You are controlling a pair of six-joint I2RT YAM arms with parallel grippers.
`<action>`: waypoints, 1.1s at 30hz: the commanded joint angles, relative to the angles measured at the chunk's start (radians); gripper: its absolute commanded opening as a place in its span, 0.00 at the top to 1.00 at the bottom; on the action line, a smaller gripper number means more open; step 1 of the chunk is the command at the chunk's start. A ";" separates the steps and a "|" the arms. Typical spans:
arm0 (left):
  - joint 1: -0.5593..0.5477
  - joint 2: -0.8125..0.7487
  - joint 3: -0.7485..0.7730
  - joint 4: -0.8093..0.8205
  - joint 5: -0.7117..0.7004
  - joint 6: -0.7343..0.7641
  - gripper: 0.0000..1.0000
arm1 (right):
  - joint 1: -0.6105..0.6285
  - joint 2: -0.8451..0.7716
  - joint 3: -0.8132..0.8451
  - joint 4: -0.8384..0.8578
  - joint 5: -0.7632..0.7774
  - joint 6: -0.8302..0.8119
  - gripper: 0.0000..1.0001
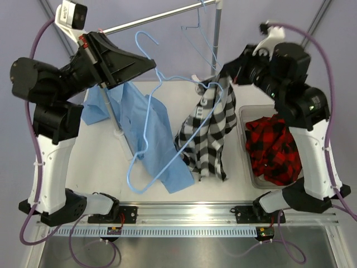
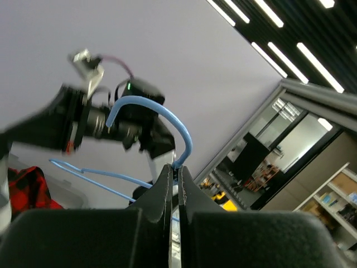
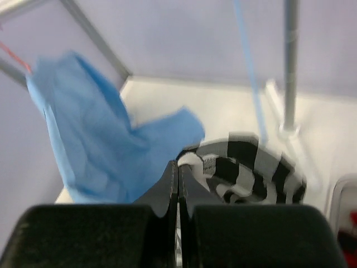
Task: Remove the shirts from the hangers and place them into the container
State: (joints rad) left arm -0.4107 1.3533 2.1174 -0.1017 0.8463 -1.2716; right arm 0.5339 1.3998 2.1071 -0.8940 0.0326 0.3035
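Note:
My left gripper (image 1: 149,63) is raised at the back left, shut on the hook of a light blue hanger (image 1: 179,77), whose wire frame hangs over the table. The hook (image 2: 162,111) curves up out of the closed left gripper (image 2: 178,166). The plain light blue shirt (image 1: 139,125) hangs from a red hanger at the left. My right gripper (image 1: 226,75) is shut on the top edge of the black-and-white check shirt (image 1: 209,134), which hangs from it; the hanger wire crosses in front of it. The right gripper (image 3: 178,164) pinches the check shirt's (image 3: 251,170) pale fabric. The red-and-black plaid shirt (image 1: 273,148) lies in the container (image 1: 244,134).
A silver rail (image 1: 162,18) on an upright post (image 1: 216,39) stands at the back, with another light blue hanger (image 1: 198,19) hooked on it. The post (image 3: 289,67) rises just beyond the check shirt. The blue shirt (image 3: 95,139) fills the left of the right wrist view.

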 commanded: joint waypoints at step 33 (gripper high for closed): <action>-0.005 -0.313 -0.688 -0.374 0.059 0.387 1.00 | -0.581 0.189 0.672 1.012 0.084 -0.723 1.00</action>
State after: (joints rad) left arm -0.4114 1.0550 1.4498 -0.5873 0.8635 -0.8223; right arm 0.0643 1.5616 2.7426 0.0128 0.1120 -0.3977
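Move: Right and below lies the container with the red plaid shirt in it: about 27 cm to the right of the right hand, some 2 cm nearer the base and 45 cm down. The rack's right foot stands about 23 cm straight ahead of this hand and 47 cm down. From the left hand, the container is roughly 13 cm ahead, 46 cm right and 62 cm below; the blue shirt's middle is 13 cm ahead, 8 cm left, 47 cm below. Hoisting the checked shirt it still pinches, the right hand climbs about 35 cm while swinging right some 21 cm and, after a brief reach forward, drawing back; its wrist tips up until the fingers point steeply upward. Meanwhile the left hand, keeping its pinch on the bare blue hanger, sinks about 24 cm and tips its fingers down some 30 degrees to near level. ##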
